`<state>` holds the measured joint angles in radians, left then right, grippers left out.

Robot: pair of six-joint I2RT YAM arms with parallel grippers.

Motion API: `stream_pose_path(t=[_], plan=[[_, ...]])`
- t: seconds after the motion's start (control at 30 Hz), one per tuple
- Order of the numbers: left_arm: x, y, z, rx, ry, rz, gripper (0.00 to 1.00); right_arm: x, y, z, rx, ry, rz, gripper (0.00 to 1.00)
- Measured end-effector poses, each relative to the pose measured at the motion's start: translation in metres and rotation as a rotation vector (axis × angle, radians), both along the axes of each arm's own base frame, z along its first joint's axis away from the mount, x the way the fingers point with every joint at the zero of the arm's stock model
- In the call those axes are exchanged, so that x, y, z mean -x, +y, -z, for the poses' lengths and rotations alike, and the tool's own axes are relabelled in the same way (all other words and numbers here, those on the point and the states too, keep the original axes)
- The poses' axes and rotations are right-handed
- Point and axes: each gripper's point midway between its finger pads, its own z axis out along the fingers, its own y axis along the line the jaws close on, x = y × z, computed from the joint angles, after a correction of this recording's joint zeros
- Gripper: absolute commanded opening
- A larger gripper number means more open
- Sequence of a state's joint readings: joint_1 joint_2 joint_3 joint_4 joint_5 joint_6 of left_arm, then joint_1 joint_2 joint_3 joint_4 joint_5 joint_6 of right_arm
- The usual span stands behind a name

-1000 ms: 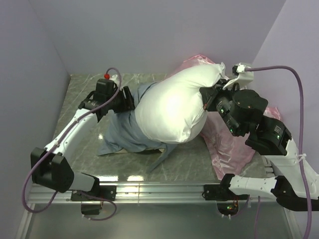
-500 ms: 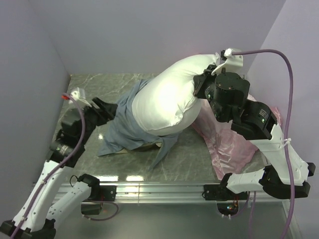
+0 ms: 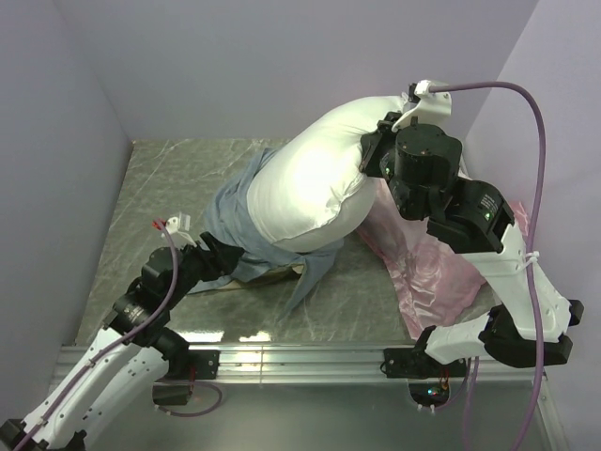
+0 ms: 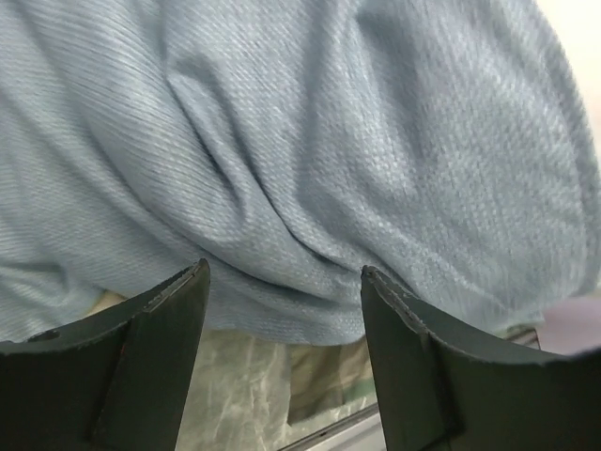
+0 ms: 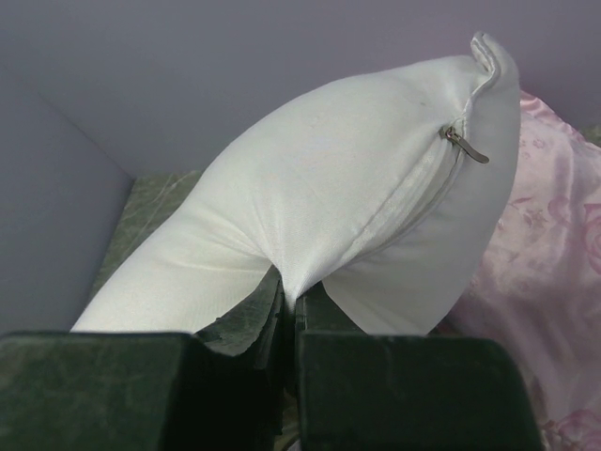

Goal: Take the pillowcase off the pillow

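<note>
The white pillow [image 3: 315,183] is held up at its far right end, tilted, with its lower left end still inside the grey-blue pillowcase [image 3: 235,225] that sags onto the table. My right gripper [image 3: 374,158] is shut on a pinch of the pillow's white cloth [image 5: 376,207], near its zipper [image 5: 465,144]. My left gripper [image 3: 223,256] is open and empty at the near left edge of the pillowcase. In the left wrist view the pillowcase [image 4: 310,160] fills the frame just beyond the spread fingertips [image 4: 183,291].
A shiny pink rose-patterned pillowcase [image 3: 427,272] lies on the right of the marbled table [image 3: 160,178], under my right arm. Purple walls close in at the back and both sides. A metal rail [image 3: 300,359] runs along the near edge.
My left arm has pulled back toward the near edge and let go of the pillowcase. My right gripper has lifted the pillow higher and further back, shifting it to the left.
</note>
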<state>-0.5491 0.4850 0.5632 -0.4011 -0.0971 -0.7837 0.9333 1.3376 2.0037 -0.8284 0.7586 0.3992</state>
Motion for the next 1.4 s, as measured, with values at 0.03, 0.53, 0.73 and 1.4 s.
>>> stream_pose_path(t=[0.03, 0.53, 0.73, 1.4], plan=[[0.001, -0.003, 0.002, 0.008, -0.004, 0.015, 0.72, 0.000, 0.000, 0.000, -0.001, 0.000, 0.000, 0.00], [-0.009, -0.037, 0.035, 0.162, 0.055, 0.040, 0.01, -0.001, 0.003, 0.000, -0.013, 0.007, -0.006, 0.00], [-0.014, -0.030, 0.084, 0.162, 0.205, -0.080, 0.00, 0.001, 0.003, -0.002, -0.004, 0.011, -0.014, 0.00], [-0.022, 0.065, -0.142, 0.112, -0.130, -0.459, 0.00, 0.035, -0.058, -0.027, -0.071, -0.067, 0.045, 0.00]])
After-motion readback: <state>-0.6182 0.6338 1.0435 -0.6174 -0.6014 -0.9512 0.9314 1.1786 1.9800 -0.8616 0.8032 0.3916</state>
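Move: The pillowcase's nearest bunched fold is right at the open left fingers, about 5 cm to their right, 3 cm ahead and 4 cm below. The white pillow sticking out of it has its middle some 18 cm right of the left hand, 5 ahead and 12 higher. From the right hand, shut on the pillow's upper corner, that fold lies about 24 cm left, 5 back and 32 below; the pink pillow lies roughly 20 cm right, 5 ahead and 45 below. The pillowcase's loose fold is met by the left hand easing about 4 cm right and 3 down, and its fingers shut on it; pinching it, the hand sinks some 9 cm further, then swings sharply up about 25 cm and leftward, turning some 25 degrees counter-clockwise. The right hand keeps its grip on the pillow corner, nearly still at first, then pulls right, with some back and up, against the left. ##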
